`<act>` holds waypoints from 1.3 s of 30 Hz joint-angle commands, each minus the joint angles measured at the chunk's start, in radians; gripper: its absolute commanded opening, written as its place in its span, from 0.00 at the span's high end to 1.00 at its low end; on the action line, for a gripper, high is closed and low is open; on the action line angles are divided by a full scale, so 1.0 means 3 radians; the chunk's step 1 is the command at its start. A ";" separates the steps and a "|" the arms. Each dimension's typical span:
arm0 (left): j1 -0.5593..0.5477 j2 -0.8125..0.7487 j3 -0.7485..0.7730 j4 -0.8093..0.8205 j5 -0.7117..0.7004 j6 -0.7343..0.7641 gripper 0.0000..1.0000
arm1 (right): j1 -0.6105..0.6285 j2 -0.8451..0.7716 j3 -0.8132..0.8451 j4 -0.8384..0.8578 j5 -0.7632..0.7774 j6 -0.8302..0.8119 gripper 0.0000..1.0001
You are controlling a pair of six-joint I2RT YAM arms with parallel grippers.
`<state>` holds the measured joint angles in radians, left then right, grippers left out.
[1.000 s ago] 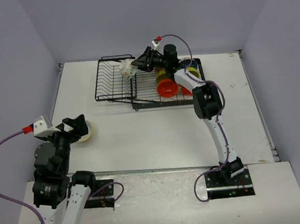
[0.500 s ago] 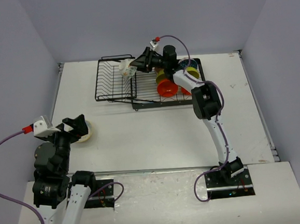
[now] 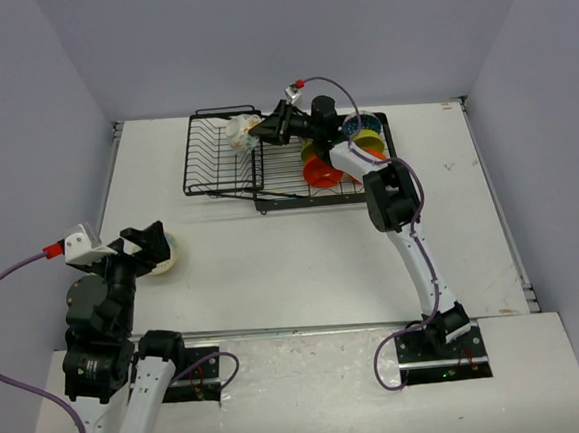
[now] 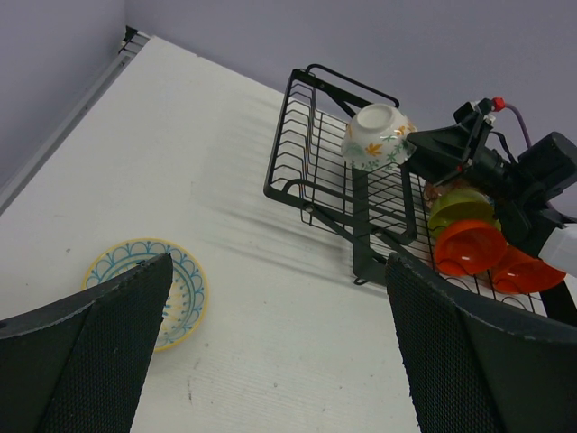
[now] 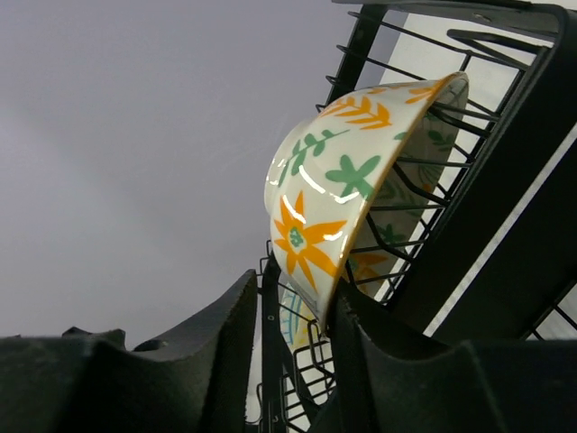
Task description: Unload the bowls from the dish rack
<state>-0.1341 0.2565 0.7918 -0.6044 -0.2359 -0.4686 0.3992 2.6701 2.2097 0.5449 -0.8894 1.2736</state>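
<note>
The black wire dish rack (image 3: 221,172) stands at the back of the table. A white bowl with orange and green flowers (image 3: 240,132) (image 5: 352,180) is tilted on its side against the basket's divider. My right gripper (image 3: 256,132) (image 5: 293,289) straddles this bowl's rim, one finger touching the inside. The other finger stands apart from the outside, with a rack wire in the gap, so the jaws are open. A green bowl (image 4: 460,206) and two orange bowls (image 4: 469,248) sit in the tray. My left gripper (image 4: 279,262) hangs wide open over the near left, holding nothing.
A blue-patterned, yellow-rimmed dish (image 4: 185,289) lies on the white table beside my left fingers. A yellow bowl (image 3: 365,130) shows behind my right arm in the rack tray. Grey walls close in the table on three sides.
My right gripper has reached further left and its jaws have narrowed around the floral bowl's rim. The bowl has shifted slightly left and back. The left arm is still.
</note>
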 commanded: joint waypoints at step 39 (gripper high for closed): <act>-0.0008 -0.0027 0.0015 0.0092 0.0045 0.0044 0.00 | 0.0157 0.0119 0.0202 0.1037 0.0132 0.0633 1.00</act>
<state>-0.1341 0.2516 0.7918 -0.6033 -0.2352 -0.4686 0.4385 2.7064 2.2326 0.7349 -0.8371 1.4208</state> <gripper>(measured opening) 0.997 0.065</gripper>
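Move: The white flowered bowl has its middle about 5 cm left of the right hand, 1 cm ahead and nearly level; its rim reaches the half-open fingers. Lower down, the near orange bowl stands some 15 cm to the hand's right and 10 cm back, with the yellow-green bowl 5 cm farther out than the orange one. From the left hand the flowered bowl lies about 35 cm ahead, 18 cm right and 12 cm lower. Rising slowly and edging left, about 3 cm in all, the right hand shuts its fingers from under half open to almost closed, pinching the flowered bowl's near rim, one finger on the inner side and one outside. The wrist rolls some 5 to 10 degrees, and a slight pull back comes at the very end. ##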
